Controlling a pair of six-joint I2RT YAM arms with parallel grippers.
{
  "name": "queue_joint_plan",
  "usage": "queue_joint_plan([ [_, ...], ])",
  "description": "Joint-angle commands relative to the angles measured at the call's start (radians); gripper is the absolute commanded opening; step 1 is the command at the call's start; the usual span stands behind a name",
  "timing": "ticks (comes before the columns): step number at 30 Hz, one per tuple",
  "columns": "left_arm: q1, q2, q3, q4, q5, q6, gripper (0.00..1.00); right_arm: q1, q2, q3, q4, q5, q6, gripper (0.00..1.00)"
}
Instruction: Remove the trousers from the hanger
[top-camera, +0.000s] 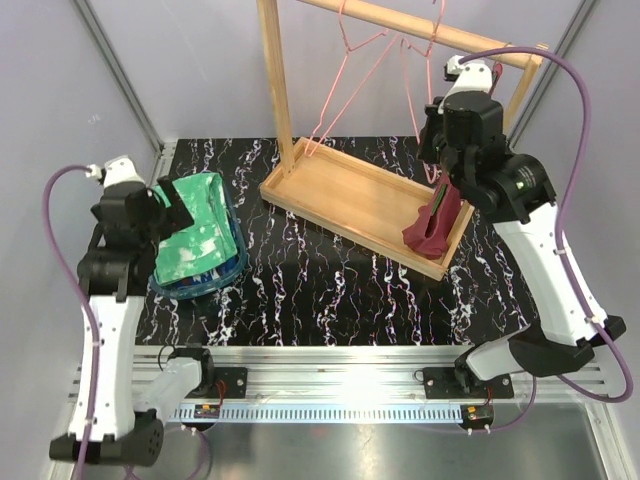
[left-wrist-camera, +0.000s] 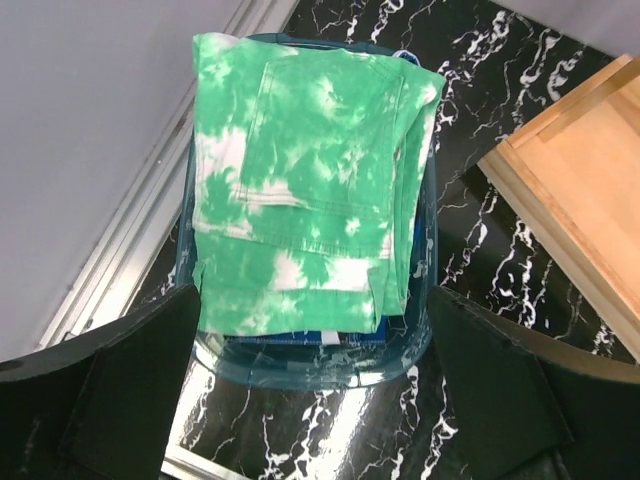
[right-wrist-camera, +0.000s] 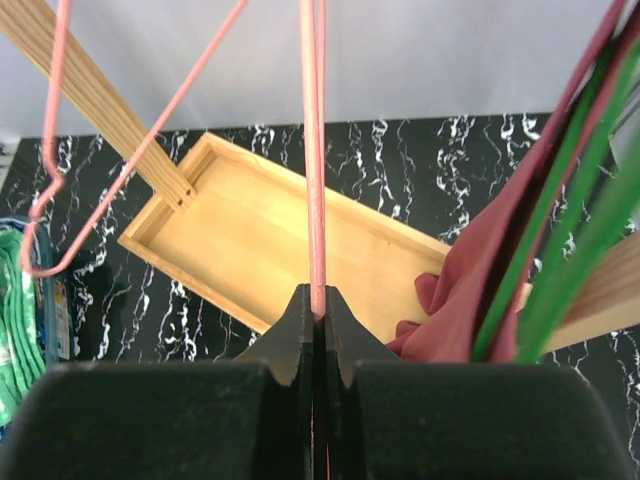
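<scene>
The bright green and white trousers (top-camera: 195, 225) lie folded on top of a blue bin (top-camera: 222, 272) at the left. In the left wrist view a dark blue pair (left-wrist-camera: 300, 338) shows under the green trousers (left-wrist-camera: 310, 190). My left gripper (left-wrist-camera: 310, 400) hangs open over the bin's near rim (left-wrist-camera: 300, 368), holding nothing. At the back right, my right gripper (right-wrist-camera: 318, 305) is shut on the wire of an empty pink hanger (right-wrist-camera: 312, 150) hanging from the wooden rail (top-camera: 430, 25). In the top view this gripper (top-camera: 440, 165) sits beside that hanger (top-camera: 412, 100).
A second empty pink hanger (top-camera: 350, 80) hangs further left on the rail. A maroon garment (top-camera: 432, 222) hangs over the right end of the rack's wooden tray base (top-camera: 350, 195). Green hanger wires (right-wrist-camera: 570, 230) run beside the maroon cloth (right-wrist-camera: 470, 290). The rack post (top-camera: 275, 80) stands at the tray's left end.
</scene>
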Motion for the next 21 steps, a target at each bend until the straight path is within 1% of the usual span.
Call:
queue_joint_plan([
  [1,0.004,-0.096,-0.033,-0.018,0.018,-0.047,0.99,0.010,0.025,-0.044,0.056,0.042,0.055,0.00],
  [2,0.004,-0.149,-0.033,-0.023,0.023,-0.047,0.99,0.017,0.031,-0.050,0.059,0.039,0.060,0.00],
  [5,0.004,-0.234,-0.025,-0.057,0.027,-0.037,0.99,0.044,0.055,-0.052,0.073,0.028,0.064,0.00],
  [8,0.004,-0.269,-0.019,-0.080,0.055,-0.012,0.99,0.079,0.078,-0.039,0.073,0.025,0.064,0.00],
  [9,0.004,-0.279,-0.007,-0.090,0.061,-0.006,0.99,0.090,0.080,-0.041,0.078,0.025,0.063,0.02],
  [10,0.004,-0.283,-0.004,-0.109,0.076,-0.005,0.99,0.095,0.080,-0.042,0.081,0.025,0.064,0.07],
  [12,0.004,-0.298,0.010,-0.124,0.090,0.005,0.99,0.099,0.062,-0.065,0.092,0.015,0.064,0.19],
  [13,0.004,-0.305,0.013,-0.135,0.099,0.009,0.99,0.099,0.051,-0.077,0.105,0.001,0.061,0.33],
  [15,0.004,-0.314,0.027,-0.153,0.102,0.023,0.99,0.099,0.013,-0.117,0.124,-0.045,0.055,0.45],
  [16,0.004,-0.321,0.041,-0.172,0.096,0.025,0.99,0.099,-0.004,-0.131,0.137,-0.056,0.057,0.57],
  [17,0.003,-0.331,0.041,-0.175,0.092,0.026,0.99,0.099,-0.021,-0.145,0.142,-0.085,0.057,0.66],
  [18,0.003,-0.340,0.041,-0.176,0.092,0.028,0.99,0.101,-0.059,-0.172,0.145,-0.102,0.057,0.79],
  [19,0.001,-0.361,0.039,-0.175,0.098,0.029,0.99,0.101,-0.079,-0.185,0.150,-0.122,0.057,0.90],
  [21,-0.003,-0.377,0.039,-0.175,0.107,0.032,0.99,0.101,-0.147,-0.226,0.154,-0.197,0.049,0.93],
])
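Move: The right fingers grip the emptied pink hanger low down, its hook just above the rod; the rod spot it goes to is about 12 cm ahead, 5 left and 14 above that hand. The other pink hanger hangs roughly 12 ahead and 14 left, slightly lower; the maroon trousers some 5 ahead, 7 right and 10 below. From the empty left hand, that rod spot lies around 45 cm right, 20 ahead and 27 above. The right hand carries the held hanger about 6 cm left along the rod while sinking some 5 cm to set its hook over the wood, then opens its fingers wide, lets go of the hanger and begins to ease back, turning slightly counter-clockwise. Meanwhile the left hand, already empty and open, draws back roughly 10 cm from the green trousers in the basket, rising a little with its fingers tipping up some 10 degrees. ##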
